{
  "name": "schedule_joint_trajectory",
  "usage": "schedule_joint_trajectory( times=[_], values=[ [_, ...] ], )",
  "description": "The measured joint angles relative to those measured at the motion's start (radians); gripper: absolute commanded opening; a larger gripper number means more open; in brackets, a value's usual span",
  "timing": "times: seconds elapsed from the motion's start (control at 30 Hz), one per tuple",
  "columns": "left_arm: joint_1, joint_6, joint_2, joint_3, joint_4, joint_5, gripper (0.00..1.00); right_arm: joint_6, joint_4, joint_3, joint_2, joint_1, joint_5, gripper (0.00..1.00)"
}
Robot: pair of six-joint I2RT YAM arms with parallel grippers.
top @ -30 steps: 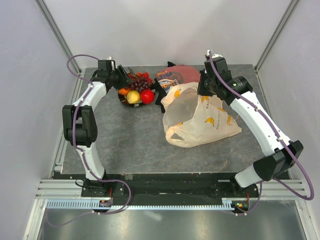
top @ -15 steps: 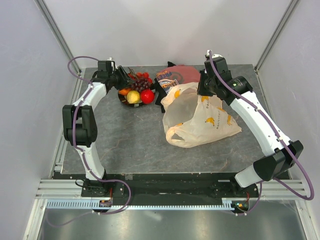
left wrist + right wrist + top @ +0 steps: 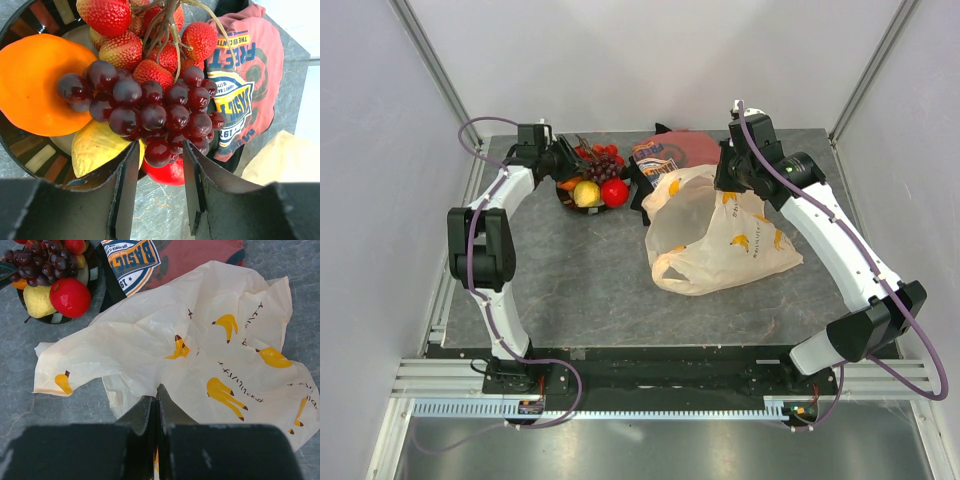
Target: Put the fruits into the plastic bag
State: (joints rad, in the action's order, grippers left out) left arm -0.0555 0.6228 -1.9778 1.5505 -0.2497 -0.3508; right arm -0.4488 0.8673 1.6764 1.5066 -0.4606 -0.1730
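The fruits lie heaped on a dark plate [image 3: 563, 196] at the back left: red apple [image 3: 614, 192], yellow pear [image 3: 586, 194], orange [image 3: 566, 183], dark purple grapes [image 3: 604, 165] and red berries [image 3: 590, 152]. My left gripper [image 3: 160, 150] is at the plate, open, its fingers either side of the lowest grapes [image 3: 150, 112] with a little gap on both sides. Beyond its tips are the orange [image 3: 30, 85], pear [image 3: 95, 147] and apple [image 3: 170, 172]. The banana-print plastic bag [image 3: 720, 235] lies mid-right. My right gripper [image 3: 156, 392] is shut on the bag's film [image 3: 200, 350], holding its upper edge raised.
A red-and-black printed cloth [image 3: 665, 150] lies folded behind the bag, right of the plate. Metal frame posts and white walls close in the table's back and sides. Grey stone tabletop [image 3: 580, 280] shows in front of the plate and bag.
My left gripper's jaws have narrowed a little around the grapes. The right arm and the bag have not moved.
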Motion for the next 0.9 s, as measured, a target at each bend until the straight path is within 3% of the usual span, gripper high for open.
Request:
schedule_joint_trajectory(
  times=[0.73, 0.9],
  values=[
    [0.000, 0.021, -0.011, -0.002, 0.018, -0.013, 0.05, 0.000, -0.006, 0.000, 0.000, 0.000, 0.000, 0.00],
    [0.000, 0.022, -0.011, -0.002, 0.019, -0.023, 0.02, 0.000, -0.006, 0.000, 0.000, 0.000, 0.000, 0.00]
  ],
)
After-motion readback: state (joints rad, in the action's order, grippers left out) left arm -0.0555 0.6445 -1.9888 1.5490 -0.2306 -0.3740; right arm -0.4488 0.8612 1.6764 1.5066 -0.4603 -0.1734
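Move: The grapes are right at the left gripper's open fingers. The bunch's middle lies about 2 cm ahead, 4 cm to the right and 3 cm below. From the left gripper, the strawberries sit some 6 cm ahead and 6 cm right, the orange level with it and 2 cm left, the yellow fruit 4 cm back and 2 cm right. From the right gripper, the grapes lie roughly 18 cm ahead, 26 cm left and 18 cm below. Hold the left gripper in place at the grapes, drifting no more than about half a centimetre and barely turning, its fingers still slanting forward, right and down. Close the fingers from about half open until they stop short of shut, pinching the near-left part of the bunch between the tips. ##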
